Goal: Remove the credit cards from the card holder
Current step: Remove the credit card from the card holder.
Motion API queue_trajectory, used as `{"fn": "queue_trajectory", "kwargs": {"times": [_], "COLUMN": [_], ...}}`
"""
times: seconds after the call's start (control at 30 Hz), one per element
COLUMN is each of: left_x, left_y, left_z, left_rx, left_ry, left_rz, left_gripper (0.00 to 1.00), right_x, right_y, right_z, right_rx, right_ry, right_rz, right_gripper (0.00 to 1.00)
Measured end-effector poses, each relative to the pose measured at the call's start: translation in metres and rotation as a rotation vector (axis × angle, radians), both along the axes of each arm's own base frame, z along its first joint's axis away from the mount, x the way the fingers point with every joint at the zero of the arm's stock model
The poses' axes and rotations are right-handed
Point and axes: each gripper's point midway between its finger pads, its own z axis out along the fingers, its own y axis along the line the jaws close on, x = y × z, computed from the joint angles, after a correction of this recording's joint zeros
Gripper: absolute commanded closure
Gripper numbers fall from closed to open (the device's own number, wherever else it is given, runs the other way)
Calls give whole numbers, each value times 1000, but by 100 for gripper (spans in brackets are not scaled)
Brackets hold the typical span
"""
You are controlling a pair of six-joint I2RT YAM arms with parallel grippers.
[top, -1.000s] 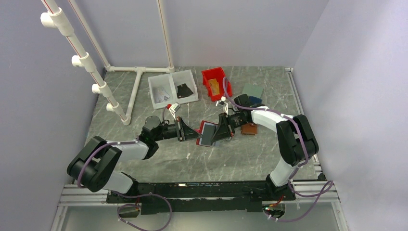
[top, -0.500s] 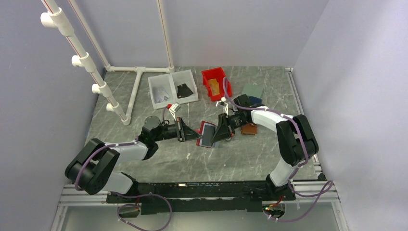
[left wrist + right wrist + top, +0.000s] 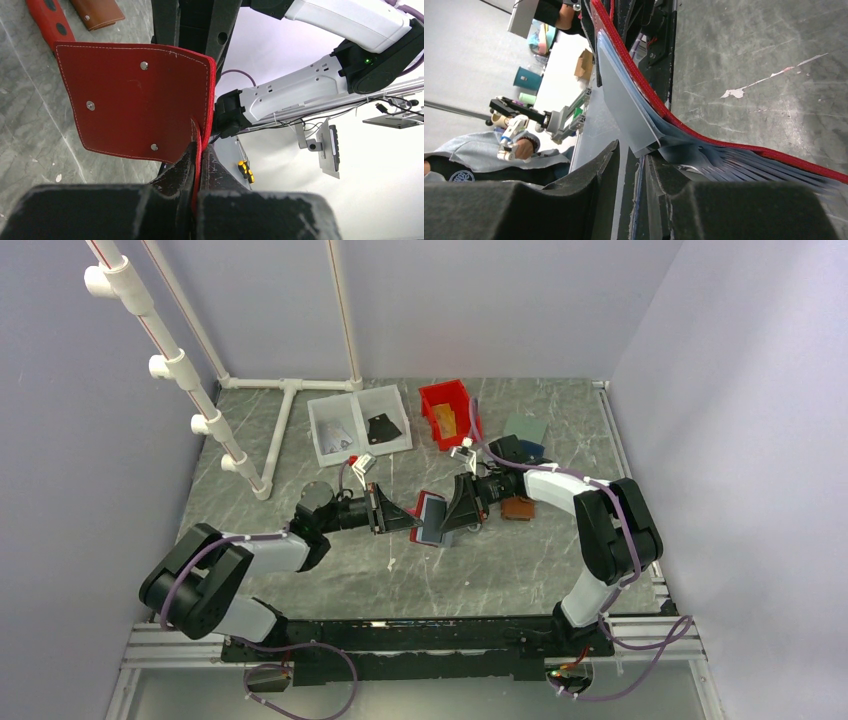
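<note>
The red card holder (image 3: 432,517) hangs open above the table between my two grippers, its pale blue-grey pocketed inside (image 3: 624,100) turned toward the right wrist. My left gripper (image 3: 405,519) is shut on the holder's red edge (image 3: 199,145), and the studded outer face (image 3: 135,100) fills that view. My right gripper (image 3: 447,523) sits at the holder's inner pockets, jaws (image 3: 631,150) a little apart. A thin card edge (image 3: 640,200) lies along one of its fingers. A tan-orange credit card (image 3: 443,420) lies in the red bin.
A brown wallet (image 3: 517,507) lies right of the grippers, with a blue wallet (image 3: 520,450) and a grey-green flat item (image 3: 526,428) behind it. The red bin (image 3: 432,392) and a white two-part tray (image 3: 316,430) stand at the back. White pipes (image 3: 250,440) rise on the left.
My right gripper's jaws have parted from shut to a small gap. The holder and both arms have barely moved, and the left gripper keeps its hold.
</note>
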Motion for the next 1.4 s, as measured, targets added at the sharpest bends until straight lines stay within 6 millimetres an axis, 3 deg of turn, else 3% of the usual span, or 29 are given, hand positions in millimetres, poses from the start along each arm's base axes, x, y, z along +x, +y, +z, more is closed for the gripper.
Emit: {"fn": "queue_trajectory", "kwargs": {"times": [0.33, 0.63, 0.93, 1.1, 1.27, 1.4], "left_x": [0, 4, 10, 16, 20, 19], "left_y": [-1, 1, 15, 18, 22, 24], "left_z": [3, 1, -12, -33, -73, -90], "left_rx": [-8, -1, 47, 102, 167, 202], "left_ry": [-8, -3, 46, 98, 198, 240], "left_rz": [-2, 15, 84, 117, 145, 156], "left_gripper": [100, 100, 100, 100, 100, 100], "right_x": [5, 3, 9, 16, 15, 11], "right_y": [0, -2, 0, 1, 5, 11], "right_z": [2, 5, -9, -30, -54, -71], "right_rx": [5, 21, -49, -119, -195, -252], "right_ry": [42, 54, 37, 61, 93, 119], "right_rz": [-8, 0, -41, -73, -81, -75], "right_gripper": [99, 100, 100, 100, 100, 100]}}
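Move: The credit card in its clear pocket lies just off the open right fingertips, its middle about 3 cm to that hand's left and level with it fore and aft. The card holder's middle is also some 3 cm left and slightly lower. The wrench lies on the table about 13 cm ahead and 9 cm right, the brown wallet 13 cm ahead and 17 cm right, both roughly 14 cm below. For the left hand, which holds the card holder's edge, the card is about 4 cm right. The card and its clear pocket get pinched as the right fingers close from partly open to shut; the card holder, still gripped at its left edge by the left hand, is then lowered between both hands. The left hand sinks about 9 cm, the right some 7, both tipping their fingertips down by 10 to 15 degrees. ##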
